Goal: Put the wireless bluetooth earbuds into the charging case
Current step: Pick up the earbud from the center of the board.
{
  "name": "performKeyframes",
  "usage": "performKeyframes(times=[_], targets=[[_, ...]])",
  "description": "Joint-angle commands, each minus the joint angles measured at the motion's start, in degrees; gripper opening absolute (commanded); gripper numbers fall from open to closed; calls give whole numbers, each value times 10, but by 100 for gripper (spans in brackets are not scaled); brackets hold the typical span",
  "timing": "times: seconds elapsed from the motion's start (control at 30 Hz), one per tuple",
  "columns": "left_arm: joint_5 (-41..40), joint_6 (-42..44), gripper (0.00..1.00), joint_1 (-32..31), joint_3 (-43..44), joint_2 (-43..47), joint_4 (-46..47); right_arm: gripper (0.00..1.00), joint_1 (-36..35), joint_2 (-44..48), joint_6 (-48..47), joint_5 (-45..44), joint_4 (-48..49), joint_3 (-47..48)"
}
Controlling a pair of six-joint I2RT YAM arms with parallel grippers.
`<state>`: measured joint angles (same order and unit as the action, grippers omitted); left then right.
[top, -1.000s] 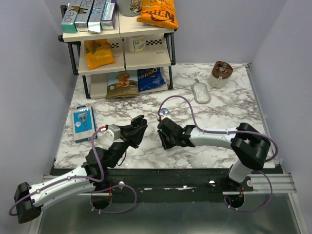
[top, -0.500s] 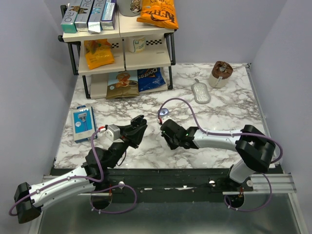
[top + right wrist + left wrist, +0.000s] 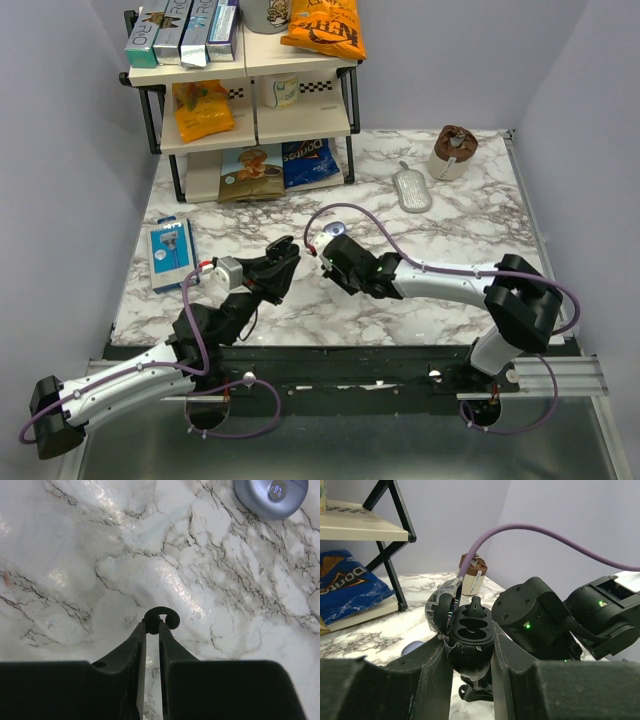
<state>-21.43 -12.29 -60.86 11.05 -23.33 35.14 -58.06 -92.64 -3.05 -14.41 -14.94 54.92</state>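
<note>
My left gripper (image 3: 470,652) is shut on the black charging case (image 3: 469,630) and holds it above the table. The case's lid stands open to the left and two hollow slots face up. In the top view the left gripper (image 3: 280,262) and the right gripper (image 3: 322,252) are close together over the table's middle. My right gripper (image 3: 152,626) is shut on one small black earbud (image 3: 172,618) with a curved hook, pinched at the fingertips above the marble. In the left wrist view the right arm's black wrist (image 3: 535,620) sits just right of the case.
A round lilac-grey device (image 3: 272,492) with a small display lies on the marble just beyond the grippers (image 3: 335,230). A shelf rack (image 3: 250,90) with snack bags stands at the back left. Also on the table are a blue box (image 3: 168,255), a grey oval item (image 3: 412,190) and a brown-topped cup (image 3: 453,150).
The right gripper has moved up and slightly toward the back, and its jaws have narrowed onto the earbud. The left arm with the case has hardly moved.
</note>
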Motion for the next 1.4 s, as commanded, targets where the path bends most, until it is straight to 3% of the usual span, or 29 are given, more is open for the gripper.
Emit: performKeyframes(times=[0.0, 0.4, 0.63, 0.87, 1.27, 1.37], targets=[[-4, -7, 0, 0, -15, 3, 23, 16, -2, -10, -84, 10, 40, -1], [2, -4, 0, 0, -12, 7, 24, 20, 0, -90, -139, 57, 84, 24], [-3, -3, 0, -1, -16, 25, 11, 41, 0, -103, -109, 57, 62, 42], [-4, -1, 0, 0, -13, 24, 6, 54, -1, -82, -91, 24, 61, 34], [-5, 7, 0, 0, -7, 33, 1, 59, -1, 46, -2, -10, 56, 13], [-7, 7, 0, 0, -9, 36, -1, 57, -1, 40, 60, -11, 32, 37]])
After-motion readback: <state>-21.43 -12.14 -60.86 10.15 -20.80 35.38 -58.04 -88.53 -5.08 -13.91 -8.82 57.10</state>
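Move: Pinched between the right fingertips, the black earbud is bound for a bare patch of board about 3 cm to that hand's left, 1 cm ahead and 3 cm down. The closed silver case stands roughly 14 cm ahead of the right hand and 1 cm left, some 3 cm below it. From the left hand, still holding the open black charging case, the patch lies about 5 cm ahead, 8 cm right and 25 cm below. Carrying the earbud about 3 cm left and slightly forward, the right hand turns some 10 degrees counter-clockwise and lowers it about 3 cm to the bare board. There the fingers open wide and let go of it; then the hand rises straight up some 8 cm, turning back clockwise and tilting its left side up about 10 degrees. ##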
